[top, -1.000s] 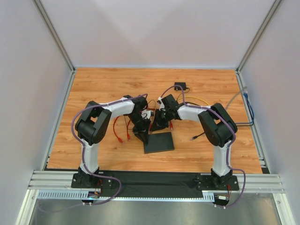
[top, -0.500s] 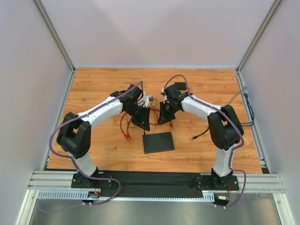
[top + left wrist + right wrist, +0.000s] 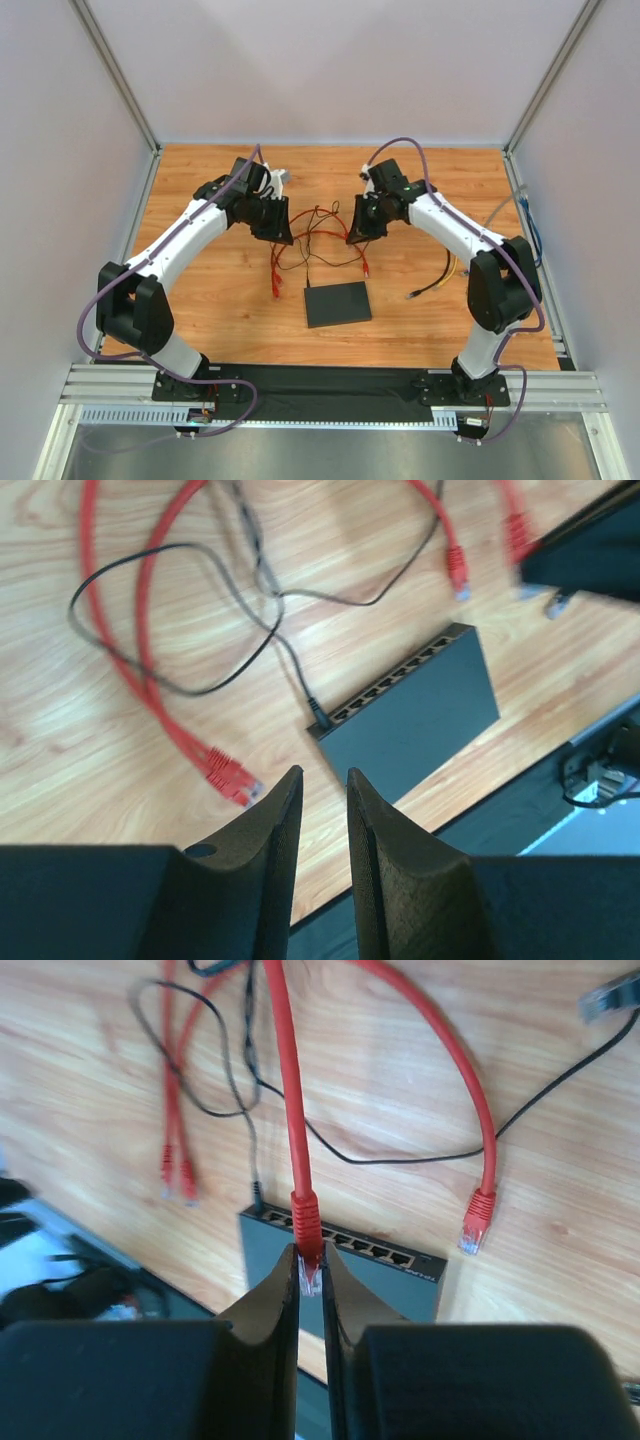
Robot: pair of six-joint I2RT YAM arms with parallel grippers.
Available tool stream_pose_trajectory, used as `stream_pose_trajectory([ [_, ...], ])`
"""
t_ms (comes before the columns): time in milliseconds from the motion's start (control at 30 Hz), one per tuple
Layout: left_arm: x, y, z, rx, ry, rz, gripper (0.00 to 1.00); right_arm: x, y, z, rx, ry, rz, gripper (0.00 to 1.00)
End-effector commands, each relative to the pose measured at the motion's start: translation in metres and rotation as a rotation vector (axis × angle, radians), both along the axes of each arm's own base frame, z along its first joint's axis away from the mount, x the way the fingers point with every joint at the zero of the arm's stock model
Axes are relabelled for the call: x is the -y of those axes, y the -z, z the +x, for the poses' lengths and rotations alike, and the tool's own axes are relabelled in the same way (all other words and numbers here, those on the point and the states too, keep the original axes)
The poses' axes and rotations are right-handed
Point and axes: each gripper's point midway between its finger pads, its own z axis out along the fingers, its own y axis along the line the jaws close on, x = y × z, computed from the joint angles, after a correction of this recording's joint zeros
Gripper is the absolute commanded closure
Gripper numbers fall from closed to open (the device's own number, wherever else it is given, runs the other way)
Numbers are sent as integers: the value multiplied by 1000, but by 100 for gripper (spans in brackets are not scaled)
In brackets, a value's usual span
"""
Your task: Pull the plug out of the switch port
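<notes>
The switch (image 3: 337, 303) is a flat black box lying on the wooden table near the front. Its row of sockets (image 3: 385, 1252) faces the back. My right gripper (image 3: 310, 1260) is shut on the red plug (image 3: 305, 1218), holding it in the air above the sockets, clear of the switch (image 3: 400, 1282). The plug's red cable runs away to the left. My left gripper (image 3: 320, 780) hangs open and empty, up and left of the switch (image 3: 425, 705). A thin black lead (image 3: 316, 712) is plugged in at the end of the switch's socket edge.
Loose red cables (image 3: 277, 262) with free plugs (image 3: 228, 775) (image 3: 478, 1218) lie tangled behind the switch. A black cable end (image 3: 413, 295) and a yellow cable (image 3: 452, 268) lie to the right. Blue cables (image 3: 530, 225) hang by the right wall. White walls enclose the table.
Both arms have lifted and swung back from the switch. The left gripper left the switch and opened wider. The right gripper carried the red plug up and away from the sockets.
</notes>
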Motion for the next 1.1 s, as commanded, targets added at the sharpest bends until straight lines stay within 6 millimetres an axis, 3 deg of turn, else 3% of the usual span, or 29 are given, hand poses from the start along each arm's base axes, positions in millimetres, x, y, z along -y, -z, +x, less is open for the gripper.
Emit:
stream_pose_trajectory([
  [0, -15, -5, 5, 13, -66, 64, 67, 1, -50, 19, -38, 107, 281, 100],
  [133, -15, 0, 2, 0, -71, 64, 67, -14, -68, 28, -217, 206, 582, 100],
  [500, -17, 2, 2, -1, -97, 59, 67, -30, -94, 22, -437, 232, 758, 100],
  [667, -24, 3, 2, 13, -131, 86, 67, -32, -94, 8, -483, 141, 678, 100],
  [733, -27, 2, 3, 16, -150, 99, 67, -22, -71, -5, -485, 115, 534, 100],
  [800, -36, 2, 6, 22, -180, 133, 68, -21, -72, -13, -470, 84, 472, 100],
  [1000, -72, 1, 15, 43, -323, 260, 69, -43, -104, -30, -420, -72, 557, 100],
  [1067, -84, 1, 19, 47, -372, 291, 69, -47, -104, -32, -434, -83, 566, 100],
])
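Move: The right hand already holds a red plug, pulled free, above and beyond the switch, whose middle lies about 10 cm back, 4 cm left and 10 cm below it. The other red cable's loose plug is some 3 cm back, 3 cm right and 11 cm down; the pair of red plugs lies roughly 8 cm back, 17 cm left and 11 cm down. From the left hand, empty and part open, the switch is about 10 cm back, 12 cm right and 15 cm below. Keeping its pinch on the red plug, the right hand lifts it about 8 cm farther above the switch, first swinging some 4 cm forward and slightly right, then coming back and left, while the wrist rolls and tips until the fingers, steep at first, point mostly left and only somewhat down. The left hand, touching nothing and still part open, draws away from the switch, some 6 cm left and a little down, mostly late on, as its wrist turns about 20 degrees so that the fingers point more steeply down. ##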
